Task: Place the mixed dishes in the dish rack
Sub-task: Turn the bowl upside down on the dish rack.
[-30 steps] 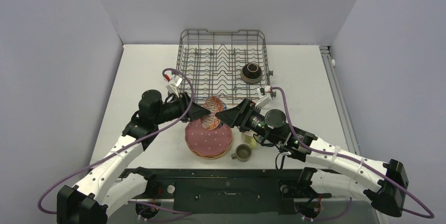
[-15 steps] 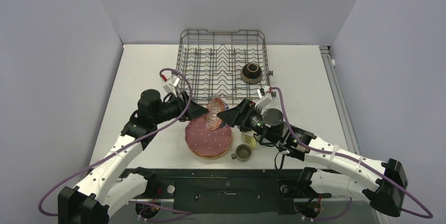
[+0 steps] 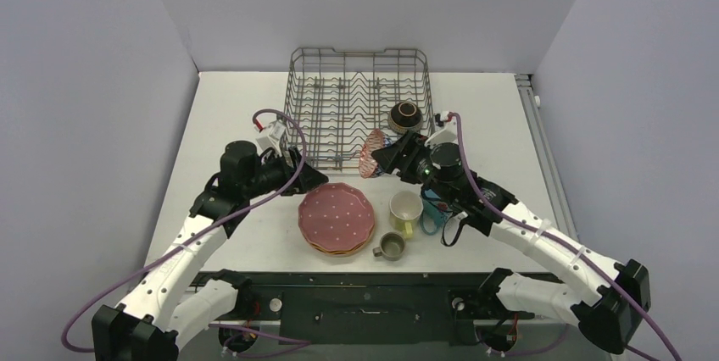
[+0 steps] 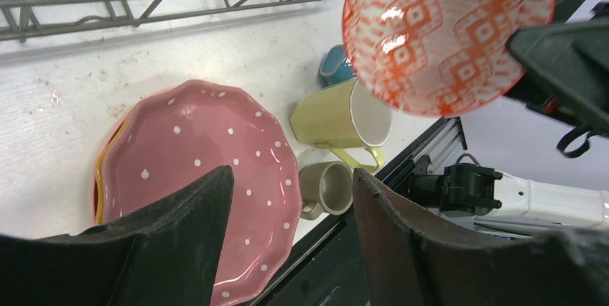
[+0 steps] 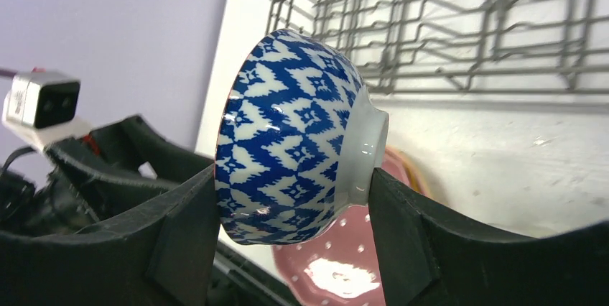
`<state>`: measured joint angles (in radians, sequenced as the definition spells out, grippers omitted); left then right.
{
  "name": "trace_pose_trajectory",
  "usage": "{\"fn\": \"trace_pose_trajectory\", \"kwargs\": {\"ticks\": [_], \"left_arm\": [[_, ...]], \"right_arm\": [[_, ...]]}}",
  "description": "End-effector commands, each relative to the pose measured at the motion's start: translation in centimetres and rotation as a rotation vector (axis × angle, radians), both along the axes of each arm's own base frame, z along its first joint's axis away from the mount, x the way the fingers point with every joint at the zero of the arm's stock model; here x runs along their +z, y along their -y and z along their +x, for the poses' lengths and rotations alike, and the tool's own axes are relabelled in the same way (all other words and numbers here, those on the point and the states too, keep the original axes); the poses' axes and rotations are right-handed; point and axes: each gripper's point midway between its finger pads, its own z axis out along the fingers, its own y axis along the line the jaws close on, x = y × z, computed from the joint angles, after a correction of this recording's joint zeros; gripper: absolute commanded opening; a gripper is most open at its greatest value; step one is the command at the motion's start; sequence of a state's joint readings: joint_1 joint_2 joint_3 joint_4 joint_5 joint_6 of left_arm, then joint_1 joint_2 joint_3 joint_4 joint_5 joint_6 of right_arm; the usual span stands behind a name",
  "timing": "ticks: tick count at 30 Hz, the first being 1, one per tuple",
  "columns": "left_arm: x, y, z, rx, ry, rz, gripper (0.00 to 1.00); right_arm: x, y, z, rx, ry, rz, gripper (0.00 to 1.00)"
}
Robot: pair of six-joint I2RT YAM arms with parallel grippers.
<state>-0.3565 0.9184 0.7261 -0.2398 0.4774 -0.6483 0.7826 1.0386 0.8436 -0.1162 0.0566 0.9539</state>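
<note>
My right gripper is shut on the red-patterned, blue-and-white bowl, holding it on edge just off the front rail of the dish rack. In the right wrist view the bowl sits clamped between both fingers of that gripper. The left gripper stands open and empty to the left of the bowl, above the pink dotted plate. From the left wrist the open gripper looks down on the plate and across at the bowl.
A dark brown bowl sits in the rack's right side. A yellow mug, a blue mug and a small grey-olive mug stand right of the plate stack. The pink plate tops other plates.
The left gripper opened, let go of the bowl and drew back to the left. The right gripper carried the bowl up and right toward the rack, uncovering the mugs.
</note>
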Motion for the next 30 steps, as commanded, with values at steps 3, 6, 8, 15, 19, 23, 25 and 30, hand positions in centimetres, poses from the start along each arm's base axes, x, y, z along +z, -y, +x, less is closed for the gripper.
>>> {"fn": "trace_pose_trajectory", "kwargs": {"ticks": [3,6,8,15,19,23,25,30], "left_arm": [[1.4,-1.0,-0.1,-0.006,0.056,0.071,0.58],[1.1,-1.4,-0.6,-0.014,0.050,0.103,0.58],[1.0,-1.6,-0.8,-0.023,0.060,0.125,0.59],[0.7,-2.0,-2.0,-0.065,0.081,0.168,0.59],[0.3,-2.1,-2.5,-0.078,0.094,0.173,0.59],[-0.3,-1.9,-3.1,-0.099,0.080,0.158,0.59],[-0.2,-1.9,-3.2,-0.103,0.085,0.155,0.59],[-0.1,-2.0,-3.4,-0.107,0.096,0.160,0.59]], "right_arm": [[3.9,2.7,4.2,-0.110,0.129,-0.123,0.00],[3.1,3.4,6.1,-0.137,0.125,-0.218,0.00],[2.6,3.9,7.3,-0.149,0.115,-0.282,0.00],[1.6,5.2,11.0,-0.198,0.076,-0.515,0.00],[0.8,6.5,12.4,-0.237,0.050,-0.657,0.00],[-0.5,7.2,13.4,-0.247,0.014,-0.773,0.00],[-1.2,7.6,13.9,-0.251,-0.002,-0.842,0.00],[-2.5,8.3,15.0,-0.265,-0.035,-0.974,0.00]]}}
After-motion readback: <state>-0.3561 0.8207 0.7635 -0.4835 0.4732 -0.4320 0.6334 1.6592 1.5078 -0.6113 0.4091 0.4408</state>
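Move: The patterned bowl is already in my right fingers. Its free spot in the front right of the dish rack lies about 19 cm ahead, 9 cm to the right and 14 cm below, with the upturned dark bowl some 8 cm beyond that spot. Level with this hand and well below stand the yellow mug, 7 cm right, and the pink plates, 10 cm left. From my empty left hand the spot is about 19 cm ahead and 19 cm right. Keeping my grip on the bowl, I carry it with my right hand some 14 cm forward and 6 cm to the right to the rack's front right part, at first level, then sinking about 5 cm. On the way I roll the wrist nearly 50 degrees, left side down, to turn the bowl's mouth from sideways towards the rack. My left hand, open and empty, draws back about 3 cm and slightly left. ##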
